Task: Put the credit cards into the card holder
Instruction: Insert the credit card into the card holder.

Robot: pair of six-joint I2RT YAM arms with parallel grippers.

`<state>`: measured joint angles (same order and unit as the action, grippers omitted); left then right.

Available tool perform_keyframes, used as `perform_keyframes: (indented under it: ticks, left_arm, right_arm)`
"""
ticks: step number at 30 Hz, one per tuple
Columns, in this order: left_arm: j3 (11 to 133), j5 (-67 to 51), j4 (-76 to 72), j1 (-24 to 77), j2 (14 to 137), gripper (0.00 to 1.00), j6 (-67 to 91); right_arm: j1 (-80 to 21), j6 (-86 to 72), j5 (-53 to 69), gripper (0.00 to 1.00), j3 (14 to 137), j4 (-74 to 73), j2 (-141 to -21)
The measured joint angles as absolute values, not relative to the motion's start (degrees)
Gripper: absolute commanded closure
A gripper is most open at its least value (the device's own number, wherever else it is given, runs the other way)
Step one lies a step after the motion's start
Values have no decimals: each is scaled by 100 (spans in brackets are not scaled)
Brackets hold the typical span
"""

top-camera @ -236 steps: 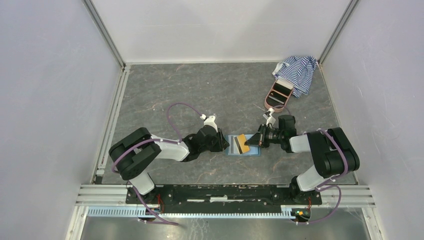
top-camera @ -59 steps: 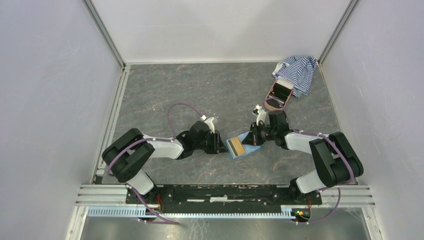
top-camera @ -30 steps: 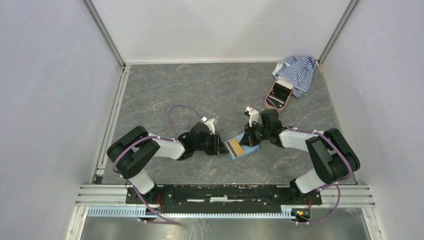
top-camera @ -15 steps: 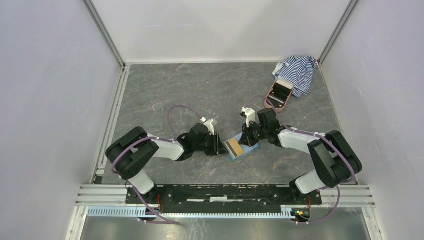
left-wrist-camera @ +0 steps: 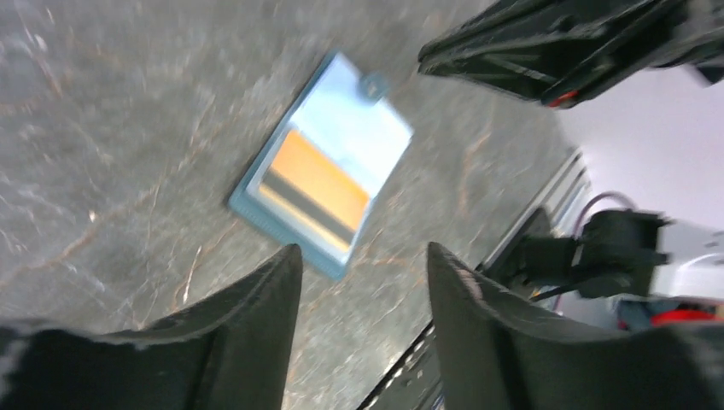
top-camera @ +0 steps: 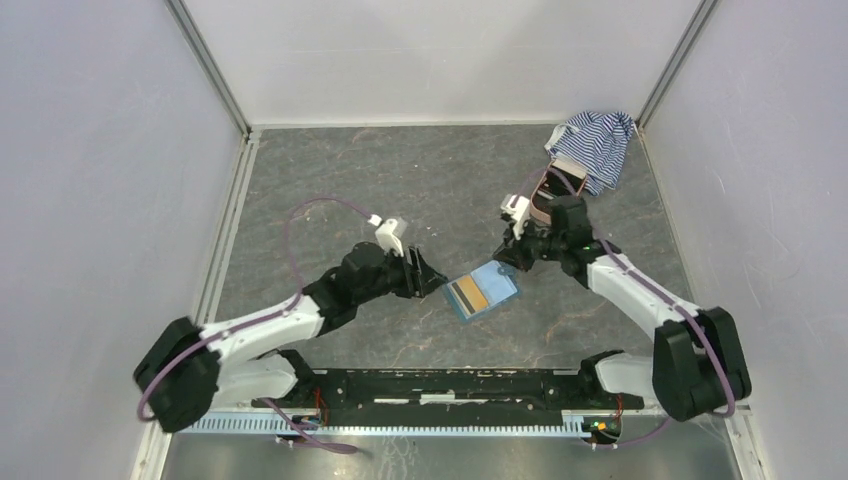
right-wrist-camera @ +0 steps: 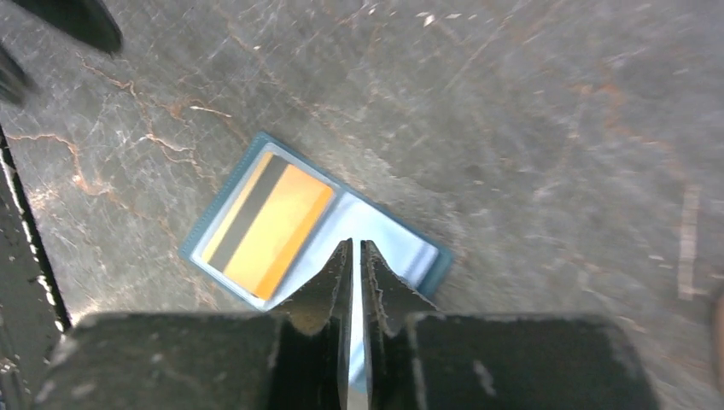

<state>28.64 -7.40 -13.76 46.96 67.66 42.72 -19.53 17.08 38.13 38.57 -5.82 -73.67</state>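
The teal-blue card holder (top-camera: pixel 483 293) lies open and flat on the grey table, pale blue inside up. A tan-gold credit card (top-camera: pixel 469 294) with a dark stripe lies in its left half. No other card shows. My left gripper (top-camera: pixel 426 276) hovers just left of the holder, open and empty. From the left wrist, the holder (left-wrist-camera: pixel 363 137) and card (left-wrist-camera: pixel 318 185) lie beyond my open left gripper (left-wrist-camera: pixel 363 249). My right gripper (top-camera: pixel 509 252) hangs above the holder's far right corner. In the right wrist view the right gripper (right-wrist-camera: pixel 355 246) is all but shut and empty, over the holder (right-wrist-camera: pixel 388 243) and card (right-wrist-camera: pixel 273 224).
A pink oval case (top-camera: pixel 546 200) lies behind my right arm, with a blue-white striped cloth (top-camera: pixel 597 140) in the far right corner. White walls close in three sides. A metal rail (top-camera: pixel 440 385) runs along the near edge.
Both grippers have drawn back and up from the card holder. The left jaws have opened wider. The holder now lies flat and fully open, apart from both grippers.
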Motion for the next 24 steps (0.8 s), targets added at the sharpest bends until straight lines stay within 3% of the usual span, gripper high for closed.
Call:
perform_keyframes:
  ticks: [3, 9, 15, 24]
  left_arm:
    - [2864, -434, -1297, 4696, 5909, 3, 4106]
    - [2864, -89, -1223, 4696, 4668, 0, 4032]
    - [2864, -202, -956, 4696, 4086, 0, 4045]
    - [2864, -314, -816, 4696, 3763, 0, 4108]
  right_arm:
    - [-1372, 2213, 4158, 69, 3933, -875, -6908]
    - [-655, 2764, 4219, 44, 3970, -1236, -5863]
    - [-268, 2985, 3986, 40, 4689, -1772, -5817]
    - [-163, 3660, 3114, 42, 6427, -2320, -7240]
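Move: The right hand, empty and nearly shut, has the pink box of cards roughly 18 cm ahead, 12 cm to its right and 8 cm below; the striped cloth lies about 10 cm beyond the box and 9 cm farther right. The card holder sits some 5 cm back, 6 cm left and 9 cm below that hand. From the left hand, the box is about 25 cm ahead and 29 cm right, with the holder roughly level ahead, 12 cm right, both some 10 cm lower. Both hands leave the card holder lying free: the right rises nearly 14 cm while sweeping 12 cm right, then pushes about 10 cm forward high towards the pink box, its fingers swinging clockwise from leftward to more forward and opening a little past half without touching anything. The left backs off mostly upward, about 14 cm, with some 4 cm to its left, tipping its fingers up about 25 degrees to near level and spreading them fully. ##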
